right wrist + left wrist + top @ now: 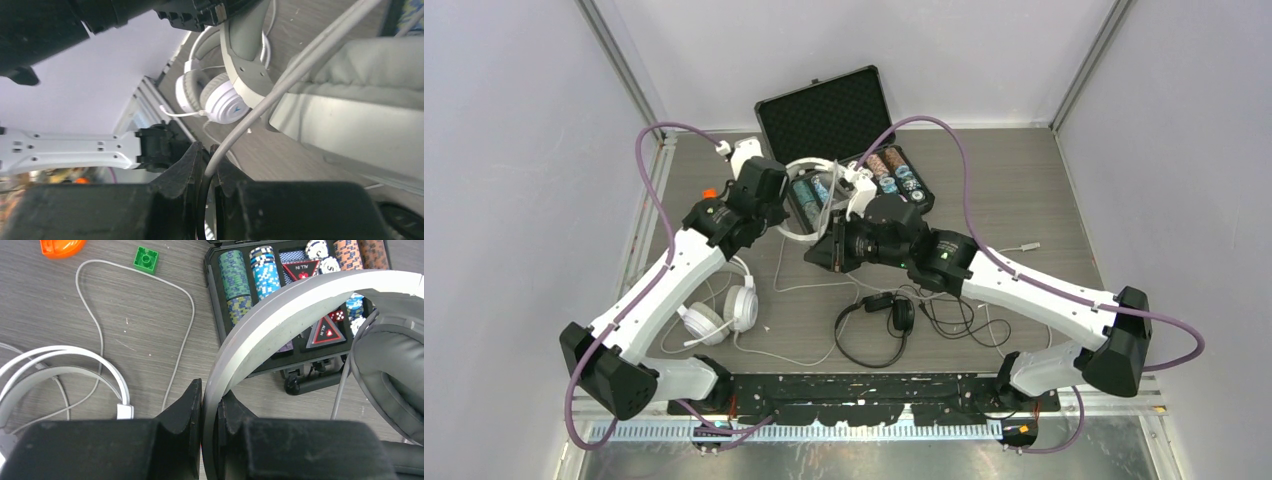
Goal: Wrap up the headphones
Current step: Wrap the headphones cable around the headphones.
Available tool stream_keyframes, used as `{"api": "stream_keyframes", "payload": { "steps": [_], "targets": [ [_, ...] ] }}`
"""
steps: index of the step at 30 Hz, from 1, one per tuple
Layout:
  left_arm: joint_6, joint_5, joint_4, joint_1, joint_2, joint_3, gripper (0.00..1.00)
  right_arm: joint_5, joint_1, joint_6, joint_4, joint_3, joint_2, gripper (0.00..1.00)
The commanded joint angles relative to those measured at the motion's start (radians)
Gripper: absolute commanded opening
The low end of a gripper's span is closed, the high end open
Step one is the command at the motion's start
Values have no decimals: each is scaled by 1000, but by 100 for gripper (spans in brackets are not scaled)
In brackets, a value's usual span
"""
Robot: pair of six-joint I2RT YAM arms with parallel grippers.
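The bulky white-grey headphones [809, 165] are held up above the open case. My left gripper [210, 401] is shut on their grey headband [280, 315], and one padded ear cup [390, 370] hangs to its right. My right gripper [207, 161] is shut on their grey cord [280, 85], which runs up to the ear cup [360, 65]. In the top view the two grippers, left [780, 218] and right [816, 255], are close together. The white round-cup headset [724, 310] lies on the table at the left. The slim black pair [874, 325] lies near the front centre.
An open black case [844, 130] with stacked poker chips [260, 275] stands at the back centre. A green brick [146, 260], an orange object [61, 246] and a loose white cable [185, 305] lie on the table at the left. Tangled cords [954, 320] spread under the right arm.
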Motion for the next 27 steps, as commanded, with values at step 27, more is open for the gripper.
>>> {"api": "stream_keyframes", "payload": {
  "steps": [27],
  "targets": [
    [-370, -25, 60, 3, -100, 69, 0, 223, 97, -290, 326, -305, -100, 19]
  ]
}}
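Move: My right hand has the cable of the white headphones between its fingers. The headphones' middle is some 13 cm ahead, about 1 cm to its right and a few cm below. The chip case is about 24 cm ahead, 6 cm right, 26 cm down; the black headphones lie some 6 cm back, 10 cm right and 27 cm down. From my left hand, gripping the headband, the headphones' middle is about 7 cm right and 3 cm ahead, nearly level. I bring my right hand down about 6 cm on the near side of the headphones, easing some 2 cm right, with the cable still running through its barely open fingers; they tip down slightly as the hand rolls about 15 degrees, its forward side rising. My left hand keeps the headband pinched, rolls it some 15 degrees with its left side dropping, then lifts about 2 cm. ##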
